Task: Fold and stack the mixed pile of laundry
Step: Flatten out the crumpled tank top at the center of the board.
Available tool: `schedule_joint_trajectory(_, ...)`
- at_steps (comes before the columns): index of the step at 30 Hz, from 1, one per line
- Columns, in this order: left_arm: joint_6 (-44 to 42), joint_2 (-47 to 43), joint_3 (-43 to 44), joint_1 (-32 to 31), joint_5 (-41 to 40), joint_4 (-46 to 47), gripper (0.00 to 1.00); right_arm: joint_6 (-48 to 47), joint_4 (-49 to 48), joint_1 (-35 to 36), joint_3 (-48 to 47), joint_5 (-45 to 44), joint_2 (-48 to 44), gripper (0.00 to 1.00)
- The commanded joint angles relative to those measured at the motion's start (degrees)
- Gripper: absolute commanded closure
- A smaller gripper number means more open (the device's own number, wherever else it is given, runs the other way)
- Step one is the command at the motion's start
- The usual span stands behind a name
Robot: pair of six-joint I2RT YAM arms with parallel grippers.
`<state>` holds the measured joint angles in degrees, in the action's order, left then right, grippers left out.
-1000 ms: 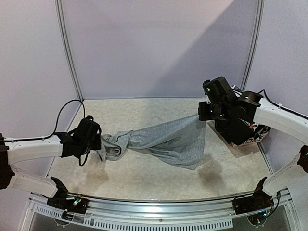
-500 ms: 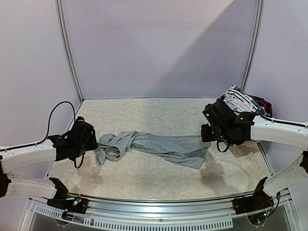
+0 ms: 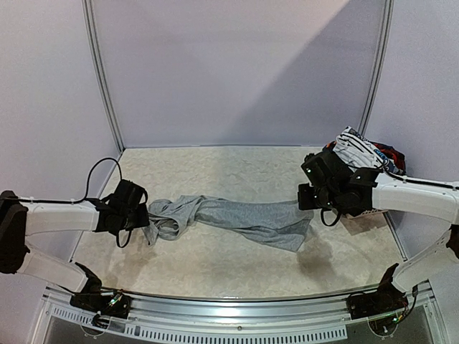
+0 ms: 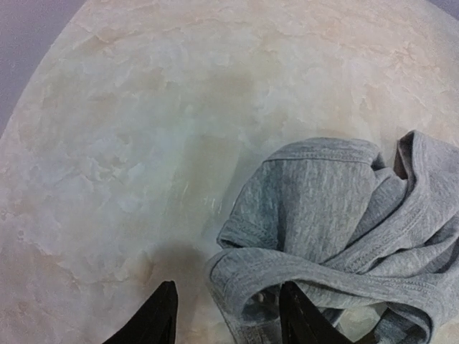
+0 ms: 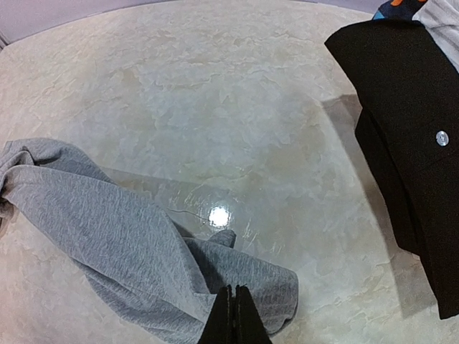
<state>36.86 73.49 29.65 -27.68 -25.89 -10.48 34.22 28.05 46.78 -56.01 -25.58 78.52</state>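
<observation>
A light grey garment (image 3: pixel 237 218) lies stretched across the middle of the table, its bunched hems (image 4: pixel 337 215) at the left. My left gripper (image 3: pixel 145 217) stands open at that bunched end. In the left wrist view a folded hem lies between its two spread fingers (image 4: pixel 161 319), touching neither. My right gripper (image 3: pixel 303 197) is above the table at the garment's right end, shut on a fold of the grey cloth (image 5: pixel 244 287). The rest of the mixed laundry pile (image 3: pixel 362 152) sits behind the right arm: a white black-striped piece on top, red and blue bits, and a black garment (image 5: pixel 409 129) with a button.
Purple walls with metal posts (image 3: pixel 100 79) close in the table at the back and sides. A black cable (image 3: pixel 93 172) loops up from the left arm. The table's metal front rail (image 3: pixel 229 308) runs between the two arm bases.
My right gripper came down and lowered the grey garment's right end, still holding it above the table. My left gripper opened and let go of the bunched end, staying beside it.
</observation>
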Motion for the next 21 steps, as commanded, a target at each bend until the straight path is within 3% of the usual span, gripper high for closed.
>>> schedule_joint_trajectory(1, -0.4, 2.9, 0.8, 1.4, 3.5, 5.4, 0.52, 0.0, -0.9, -0.3, 1.1, -0.2, 1.2, 1.0)
schedule_joint_trajectory(3, -1.1, 4.5, 0.9, 1.8, 4.1, 7.7, 0.53, 0.0, -1.1, -0.3, 1.2, -0.3, 1.3, 1.0)
schedule_joint_trajectory(5, -1.8, 6.2, 1.3, 2.4, 4.6, 9.3, 0.62, 0.0, -1.2, -0.3, 1.2, -0.5, 1.4, 1.0)
schedule_joint_trajectory(6, -2.5, 7.2, 1.8, 2.6, 4.8, 10.6, 0.7, -0.1, -1.3, -0.3, 1.2, -0.7, 1.3, 1.0)
schedule_joint_trajectory(8, -3.7, 8.3, 2.5, 3.0, 5.0, 12.9, 0.96, -0.3, -1.4, -0.4, 1.0, -1.1, 1.4, 1.0)
schedule_joint_trajectory(9, -4.1, 8.2, 2.9, 3.1, 4.5, 13.2, 1.0, -0.4, -1.5, -0.5, 0.9, -1.2, 1.4, 1.0)
schedule_joint_trajectory(14, -5.7, 2.9, 8.8, 3.2, 0.2, 5.0, 1.0, -1.9, 0.7, -2.0, -4.0, -1.5, 2.1, 1.0)
schedule_joint_trajectory(21, -8.5, -13.0, 18.2, 3.2, -8.1, -7.5, 1.0, -6.2, 6.6, -2.4, -15.7, -6.4, -2.6, 1.0)
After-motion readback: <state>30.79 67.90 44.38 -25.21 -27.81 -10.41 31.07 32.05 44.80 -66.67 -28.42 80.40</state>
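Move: The tank top's loose edge at its left end lies just in front of the open left gripper, about 2 cm ahead, 1 cm right and 2 cm lower. The crumpled bundle behind that edge is centred about 3 cm ahead and 7 cm right of this hand. From the right hand, already holding the tank top's other end, the loose edge is some 36 cm left, roughly level fore and aft, and 11 cm lower; the laundry basket stands about 15 cm right and 6 cm ahead. The left fingers shut on the tank top's loose edge and pinch it while the hand eases forward and dips under 2 cm; the hand then pulls it up fast, ending some 14 cm higher than its start and 6 cm farther forward, fingertips tilting up nearly 20 degrees. The right hand keeps its pinch, nearly still at first, then rises about 5 cm and goes a little forward. ##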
